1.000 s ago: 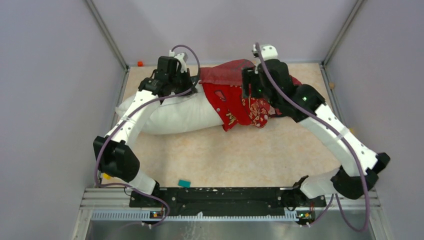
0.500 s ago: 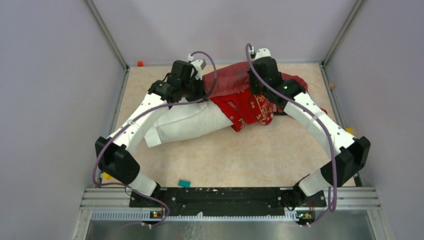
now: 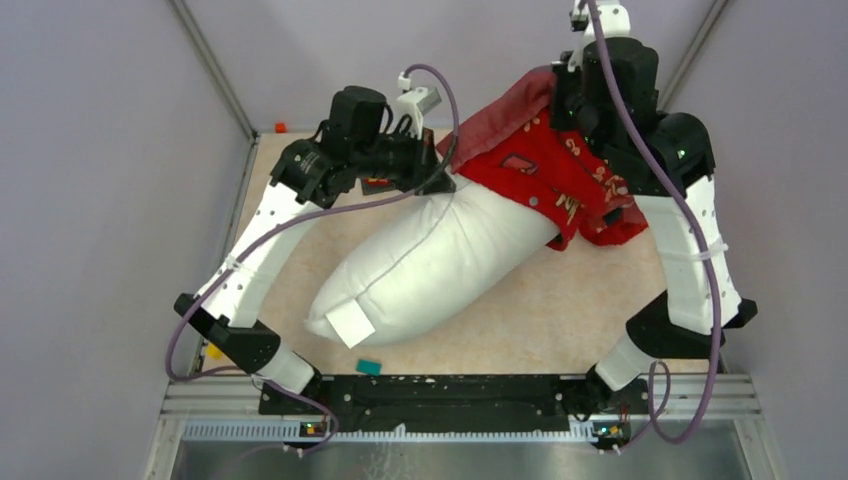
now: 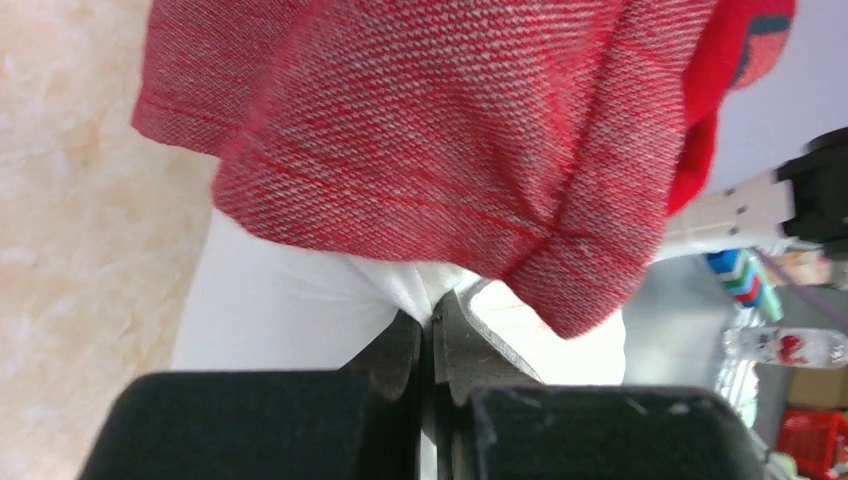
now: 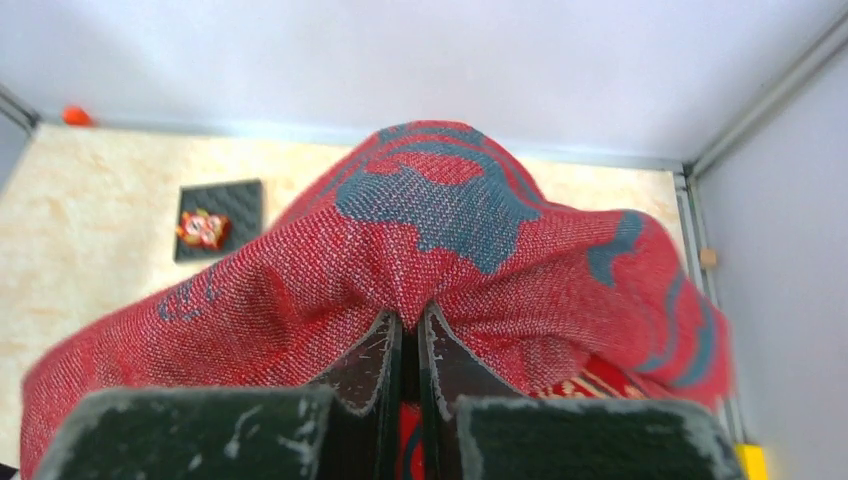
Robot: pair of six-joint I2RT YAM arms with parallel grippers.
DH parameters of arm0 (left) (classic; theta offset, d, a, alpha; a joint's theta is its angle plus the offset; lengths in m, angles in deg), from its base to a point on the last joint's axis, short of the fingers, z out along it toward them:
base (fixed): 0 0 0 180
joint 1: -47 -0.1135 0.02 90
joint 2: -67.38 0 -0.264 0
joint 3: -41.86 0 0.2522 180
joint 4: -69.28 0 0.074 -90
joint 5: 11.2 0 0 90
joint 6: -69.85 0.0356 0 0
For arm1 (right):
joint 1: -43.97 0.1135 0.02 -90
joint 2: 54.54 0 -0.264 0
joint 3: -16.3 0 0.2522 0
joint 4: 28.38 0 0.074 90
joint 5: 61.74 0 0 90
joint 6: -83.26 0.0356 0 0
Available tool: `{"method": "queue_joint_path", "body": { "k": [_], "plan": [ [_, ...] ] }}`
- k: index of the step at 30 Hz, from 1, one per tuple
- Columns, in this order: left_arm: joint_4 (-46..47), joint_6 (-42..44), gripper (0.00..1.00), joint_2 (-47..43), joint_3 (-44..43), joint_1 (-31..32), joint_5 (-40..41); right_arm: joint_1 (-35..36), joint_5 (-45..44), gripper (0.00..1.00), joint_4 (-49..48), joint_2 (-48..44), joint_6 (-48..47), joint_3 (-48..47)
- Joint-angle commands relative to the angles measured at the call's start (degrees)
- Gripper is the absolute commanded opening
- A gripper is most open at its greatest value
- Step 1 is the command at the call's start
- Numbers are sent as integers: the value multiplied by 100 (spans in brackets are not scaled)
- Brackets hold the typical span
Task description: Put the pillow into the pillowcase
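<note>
The white pillow [image 3: 430, 265] slants from the table's front left up toward the back right. Its raised far end sits inside the red printed pillowcase [image 3: 545, 170]. My left gripper [image 3: 440, 180] is at the case's mouth. In the left wrist view this gripper [image 4: 432, 312] is shut on a pinch of white pillow [image 4: 280, 310] fabric, just under the pillowcase [image 4: 430, 130] hem. My right gripper [image 3: 565, 100] is held high at the back. In its wrist view the right gripper [image 5: 410, 315] is shut on a fold of the pillowcase [image 5: 440, 240].
A small teal block [image 3: 369, 367] lies near the front edge, by the pillow's low corner. On the table at the back left lies a black foam square [image 5: 219, 220] with a red object on it. An orange bit [image 3: 280, 127] sits in the far left corner. Walls close in three sides.
My right gripper has shut on the pillowcase and lifted it up and back. The left gripper rose with the pillow's end. The pillow swung, its free end now toward the front left.
</note>
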Motion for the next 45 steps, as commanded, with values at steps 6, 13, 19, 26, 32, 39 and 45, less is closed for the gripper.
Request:
{"method": "queue_joint_path", "body": {
  "k": [6, 13, 19, 26, 32, 39, 45],
  "plan": [
    [1570, -825, 17, 1075, 428, -1755, -1666, -499, 1147, 0, -514, 2448, 6, -27],
    [786, -318, 92, 2124, -1427, -2117, 38, -857, 1502, 53, -1015, 4027, 311, -795],
    [858, -208, 99, 952, -611, -2108, 1877, -863, 1300, 65, -1496, 3648, 444, -734],
    [1272, -463, 99, -962, 2096, -2131, 3016, -847, 1046, 73, -1698, 2683, 505, -332],
    [1461, -1024, 99, -2080, 3886, -2910, 3453, -315, 657, 74, -1535, 1643, 503, 813],
    [2189, -1216, 99, -2189, 4903, -3545, 2759, 550, 428, 74, -1995, 730, 570, 2678],
    [2694, -1282, 96, -2080, 5414, -3546, 2323, 598, 489, 74, -2371, 750, 531, 3576]
  ]
}}
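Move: Both hands hold the load up. From the left hand, the far table where the load should go is about 20 cm ahead, 9 left and 37 down. The pillow's middle is 4 cm back, 2 right, 18 down; the pillowcase 6 ahead, 18 right, 8 down; the dark mat 31 ahead, 15 left, 37 down. From the right hand, that table spot is 21 cm ahead, 8 left, 47 down, with the pillowcase 3 right, 17 below. Fling both grippers forward about 20 cm and down, the right one steeply, opening them on the way to let go of the pillow edge and the pillowcase. Then lift the left, swing it back and far left, turning 65 degrees counter-clockwise, and lower it open onto the pillow's left part; raise the right, draw it back and left, then dip it open over the case mouth. ##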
